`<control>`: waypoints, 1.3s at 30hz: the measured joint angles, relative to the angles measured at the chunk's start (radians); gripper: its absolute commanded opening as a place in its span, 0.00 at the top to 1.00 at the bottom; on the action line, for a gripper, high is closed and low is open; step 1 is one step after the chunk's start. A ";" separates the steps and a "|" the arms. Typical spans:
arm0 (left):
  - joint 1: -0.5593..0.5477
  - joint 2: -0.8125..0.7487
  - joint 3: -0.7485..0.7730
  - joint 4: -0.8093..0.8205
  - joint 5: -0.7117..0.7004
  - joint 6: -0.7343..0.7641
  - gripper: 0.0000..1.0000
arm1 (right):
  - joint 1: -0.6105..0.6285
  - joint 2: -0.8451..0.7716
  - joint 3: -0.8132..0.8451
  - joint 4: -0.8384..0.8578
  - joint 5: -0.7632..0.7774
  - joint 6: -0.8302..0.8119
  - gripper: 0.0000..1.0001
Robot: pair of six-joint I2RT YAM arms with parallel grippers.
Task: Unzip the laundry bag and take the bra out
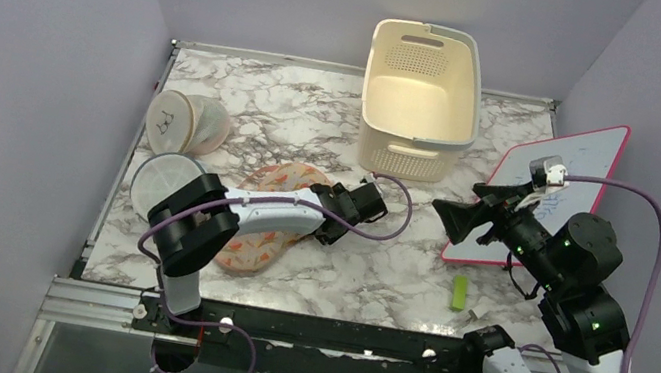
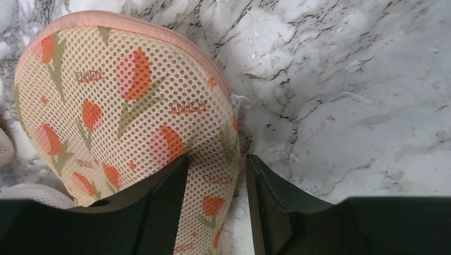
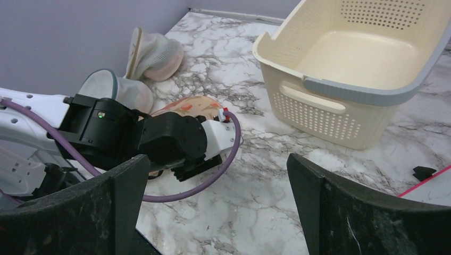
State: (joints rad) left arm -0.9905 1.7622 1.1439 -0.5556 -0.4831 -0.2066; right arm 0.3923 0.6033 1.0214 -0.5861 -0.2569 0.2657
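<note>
The peach laundry bag (image 1: pixel 291 178), mesh printed with orange and green motifs, lies flat on the marble left of centre, partly under my left arm. In the left wrist view its rounded end (image 2: pixel 122 106) fills the left half, with a pink zip edge round it. My left gripper (image 2: pixel 217 158) is closing and straddles the bag's right edge, one finger over the mesh and the other over bare marble. It also shows in the top view (image 1: pixel 332 227). The bra is hidden. My right gripper (image 1: pixel 448 216) is open and empty, held above the table right of centre.
Two round white mesh cases (image 1: pixel 185 122) (image 1: pixel 160 180) lie at the left edge. A cream basket (image 1: pixel 430 31) stands at the back. A pink-edged whiteboard (image 1: pixel 560 184) lies at the right, a small green piece (image 1: pixel 459 292) near the front.
</note>
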 measured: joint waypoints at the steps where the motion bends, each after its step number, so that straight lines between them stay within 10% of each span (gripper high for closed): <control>1: 0.000 0.007 0.001 0.001 -0.009 0.003 0.66 | 0.000 -0.007 -0.005 -0.001 0.000 0.000 0.00; 10: 0.000 0.060 0.033 0.009 -0.038 0.017 1.00 | 0.000 -0.032 -0.040 -0.026 0.000 0.000 0.00; 27: 0.000 -0.256 -0.001 0.066 0.178 0.054 1.00 | 0.000 -0.031 -0.151 -0.009 -0.023 0.072 0.17; 39: 0.000 -0.349 -0.058 0.097 0.278 0.068 1.00 | 0.001 0.255 -0.401 0.307 -0.447 0.077 0.34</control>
State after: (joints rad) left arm -0.9909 1.4132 1.0855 -0.4583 -0.2050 -0.1387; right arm 0.3931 0.8581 0.6209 -0.2787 -0.7040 0.3428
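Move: The floral bag's right edge lies about 1 cm ahead of the left hand point and 2 cm below it, with the zip pull some 4 cm ahead and 1 cm to the right. From the right hand, that pull lies roughly 9 cm ahead, 20 cm left and 31 cm below. The laundry basket stands about 26 cm ahead and 8 cm left of the right hand, 20 cm down; the green block is 4 cm back, 7 cm right, 31 cm down. The floral bag's edge, beside the zip pull, is pinched as the left fingers ease down about 1 cm and shut; the left hand then lifts it some 10 cm, drawing a little right and back while rolling its right side up. The right hand sinks slowly, then swoops down about 15 cm in all and 7 cm left towards the pull, tipping downward and turning counter-clockwise some 25 degrees, fingers partly closing. ##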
